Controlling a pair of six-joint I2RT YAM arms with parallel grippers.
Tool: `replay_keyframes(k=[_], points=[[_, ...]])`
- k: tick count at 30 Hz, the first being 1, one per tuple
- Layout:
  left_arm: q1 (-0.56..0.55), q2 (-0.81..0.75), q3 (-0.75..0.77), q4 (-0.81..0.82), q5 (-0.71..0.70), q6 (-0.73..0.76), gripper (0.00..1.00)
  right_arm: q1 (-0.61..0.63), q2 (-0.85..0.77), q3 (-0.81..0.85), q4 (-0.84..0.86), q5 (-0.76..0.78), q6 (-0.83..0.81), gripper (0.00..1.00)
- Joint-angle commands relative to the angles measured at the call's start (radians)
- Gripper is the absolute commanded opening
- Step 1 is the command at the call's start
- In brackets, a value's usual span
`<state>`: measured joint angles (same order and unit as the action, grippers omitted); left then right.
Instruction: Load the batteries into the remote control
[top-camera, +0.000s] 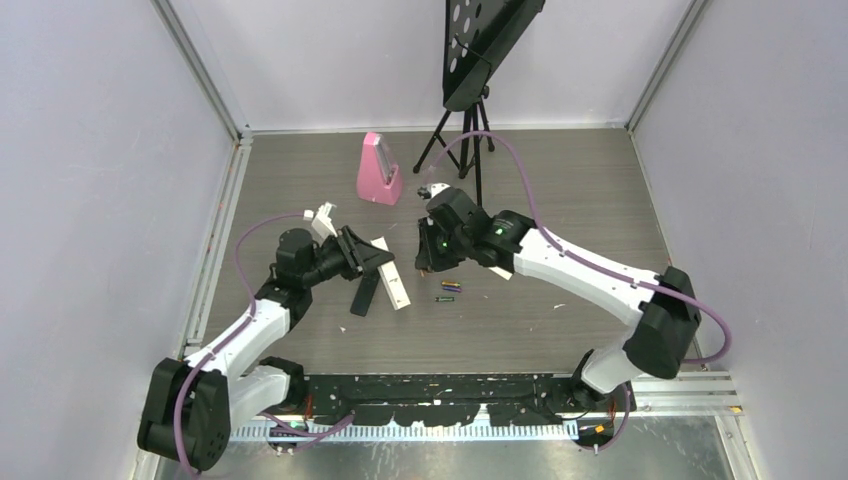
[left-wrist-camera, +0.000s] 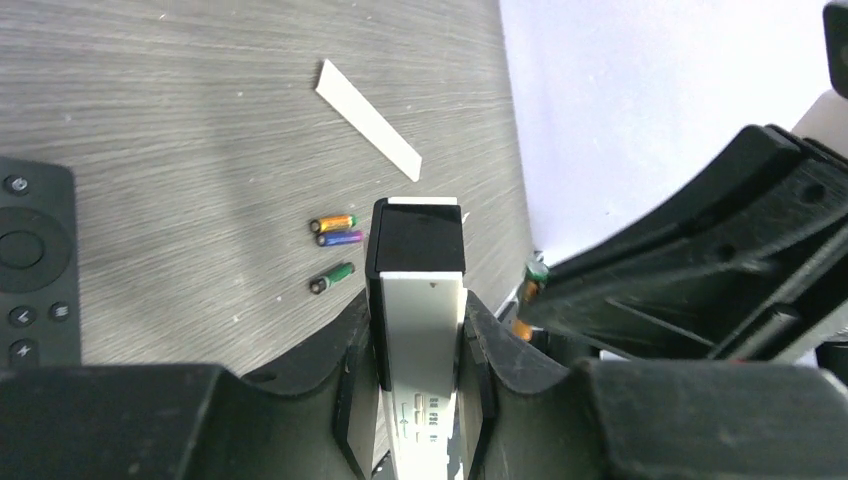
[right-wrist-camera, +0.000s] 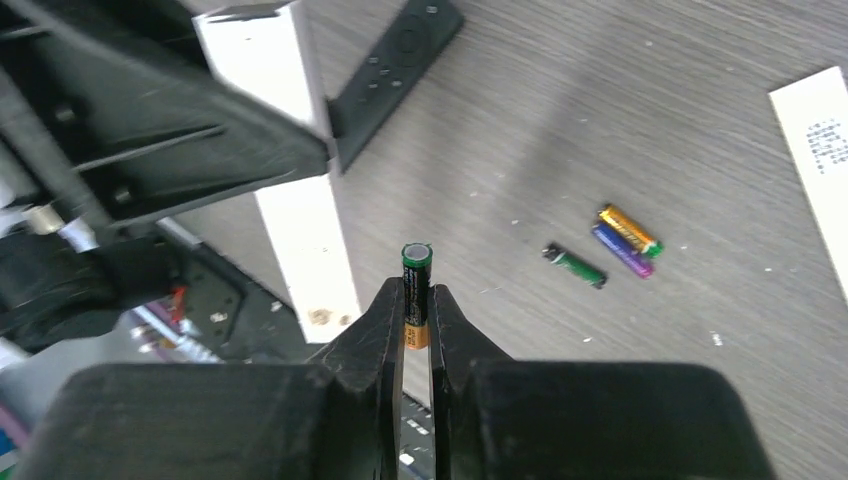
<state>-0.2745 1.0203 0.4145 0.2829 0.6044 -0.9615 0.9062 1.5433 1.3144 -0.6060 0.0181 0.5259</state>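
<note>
My left gripper (left-wrist-camera: 418, 340) is shut on a white bar-shaped remote (left-wrist-camera: 425, 320) with a black end section, held by its long edges. The black remote control (left-wrist-camera: 30, 270) lies flat on the table beside it, buttons up, also seen as the black remote control (top-camera: 365, 295). My right gripper (right-wrist-camera: 417, 300) is shut on a green-and-black battery (right-wrist-camera: 416, 270) with a gold lower end, held upright just right of the white remote. Three more batteries lie loose together on the table: gold (right-wrist-camera: 628, 230), purple (right-wrist-camera: 620, 250), green (right-wrist-camera: 575, 265).
A loose white strip (left-wrist-camera: 368, 120) lies flat beyond the loose batteries. A pink metronome (top-camera: 380, 172) stands at the back, with a black tripod stand (top-camera: 470, 100) beside it. Grey walls close in both sides.
</note>
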Motion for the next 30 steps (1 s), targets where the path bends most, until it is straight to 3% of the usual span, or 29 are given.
replay_keyframes(k=[1, 30], points=[[0.004, 0.008, 0.010, 0.203, 0.040, -0.086, 0.00, 0.018, -0.059, -0.003, -0.015, -0.114, 0.076, 0.05], [0.004, 0.036, 0.021, 0.267, 0.062, -0.211, 0.00, 0.103, -0.025, 0.084, -0.029, -0.108, 0.030, 0.09]])
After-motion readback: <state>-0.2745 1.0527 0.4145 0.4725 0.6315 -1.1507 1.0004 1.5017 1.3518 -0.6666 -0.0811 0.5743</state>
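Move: The open battery bay of the white remote in my left hand lies about 5 cm left of my right hand, 4 cm back and some 4 cm lower. On the table, about 16 cm below the right hand, the orange and purple batteries lie 6 cm right and 2 cm ahead; the green one is 5 cm right and 1 cm back. From my left hand, the held battery is about 6 cm right, 3 cm back and slightly higher. I bring the battery, still pinched in my right fingers, back about 5 cm, then ease it left and a little up, over the near end of the bay. Meanwhile my left hand keeps its grip and raises the remote some 3 cm, rolling it about 10 degrees with its right side up. ##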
